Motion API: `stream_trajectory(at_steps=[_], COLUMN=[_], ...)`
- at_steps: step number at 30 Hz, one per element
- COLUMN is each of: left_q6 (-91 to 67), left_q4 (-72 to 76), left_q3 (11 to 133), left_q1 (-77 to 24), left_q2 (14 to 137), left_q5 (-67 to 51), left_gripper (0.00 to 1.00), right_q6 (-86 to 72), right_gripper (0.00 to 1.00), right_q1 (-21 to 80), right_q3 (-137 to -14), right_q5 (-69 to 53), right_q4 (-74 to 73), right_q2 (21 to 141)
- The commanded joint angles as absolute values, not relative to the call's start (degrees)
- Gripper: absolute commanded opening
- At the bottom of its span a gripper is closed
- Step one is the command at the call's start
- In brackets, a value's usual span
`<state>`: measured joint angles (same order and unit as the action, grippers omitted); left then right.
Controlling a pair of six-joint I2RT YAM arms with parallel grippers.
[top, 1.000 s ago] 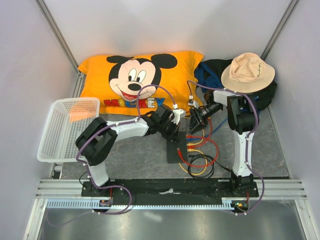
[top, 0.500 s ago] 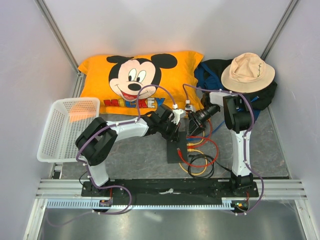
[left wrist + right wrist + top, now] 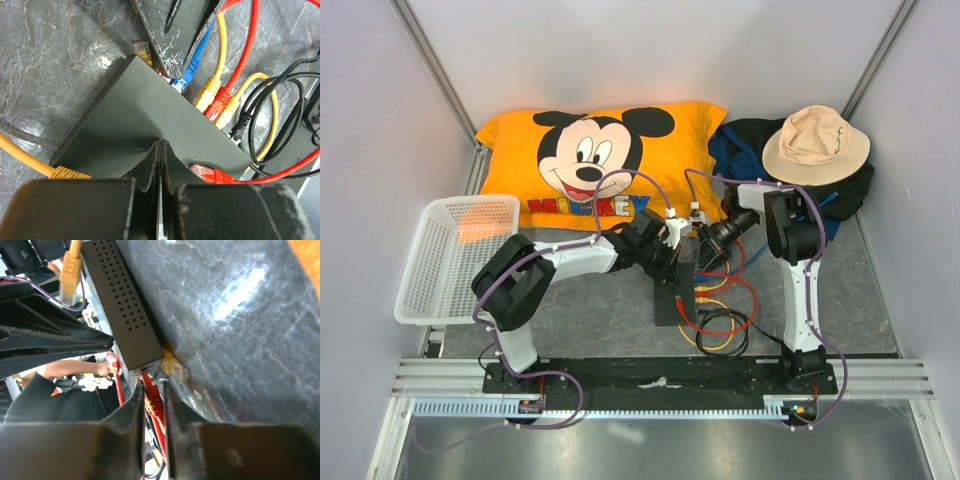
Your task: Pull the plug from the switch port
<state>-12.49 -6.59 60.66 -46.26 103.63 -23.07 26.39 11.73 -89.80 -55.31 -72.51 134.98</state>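
The switch (image 3: 672,300) is a flat black box in the middle of the table, with several coloured plugs along its right edge. My left gripper (image 3: 161,146) is shut, its tips resting on the switch's top (image 3: 145,110). My right gripper (image 3: 153,387) is at the port edge (image 3: 703,262). Its fingers lie close on both sides of a red plug (image 3: 152,401) seated in a port, beside the corner yellow plug (image 3: 173,369). In the left wrist view, the right gripper's fingers (image 3: 172,35) cover that port; a blue plug (image 3: 185,77) shows next to them.
Red, yellow and black cables (image 3: 722,312) coil right of the switch. A loose red plug (image 3: 212,175) lies on its top and a yellow one (image 3: 62,173) at its far left corner. An orange pillow (image 3: 600,165), a white basket (image 3: 455,255) and a hat (image 3: 815,143) on a dark bag ring the table.
My right gripper has moved left to the switch's port edge and its fingers have narrowed around the red plug. The left gripper has stayed shut on the switch's top.
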Motion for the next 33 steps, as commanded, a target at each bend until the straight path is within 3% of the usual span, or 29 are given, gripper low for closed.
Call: stream_trajectory(at_steps=[1, 2, 18, 27, 33], left_q6=[-8.53, -8.53, -10.19, -9.58, -9.32], left_q4=[-8.09, -8.00, -8.53, -7.73, -8.17], left_q3=[57.39, 57.13, 52.65, 51.33, 52.12], left_q1=[-46.49, -46.49, -46.49, -46.76, -47.55], left_q2=[108.46, 108.54, 109.16, 109.68, 110.92], left_q5=[-15.29, -15.03, -9.76, -7.91, -5.63], left_gripper=[0.02, 0.02, 0.02, 0.02, 0.02], right_q6=[30.15, 29.89, 31.45, 40.88, 44.73], right_gripper=[0.10, 0.00, 0.00, 0.00, 0.00], right_q1=[13.18, 13.18, 10.29, 6.95, 6.24], right_q3=[-90.17, -90.26, -96.32, -107.39, -102.49], right_q5=[-44.56, -44.13, -36.22, -33.75, -34.28], right_q4=[-63.72, -63.81, -69.60, -83.85, -83.76], right_q2=[138.95, 139.04, 138.16, 146.77, 144.41])
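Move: The red plug sits in the end port at the far end of the switch's right side, about 1 cm left of the right hand's point, between its nearly shut fingertips. From the right hand, the blue plug is some 2 cm back, the nearest seated yellow plug 4 cm back, both 1 cm left. From the left hand, whose tips rest on the switch's top, the red plug is about 4 cm ahead, 5 cm right and 2 cm lower. Shut the right fingers on the red plug, then pull to the right and forward, slowly at first and then quicker, about 3 cm in all, turning slightly counter-clockwise. Keep the closed left fingertips on the switch's top, nearly still through the grip and early pull, then let them travel about 2 cm forward and right, tilting under 10 degrees. ##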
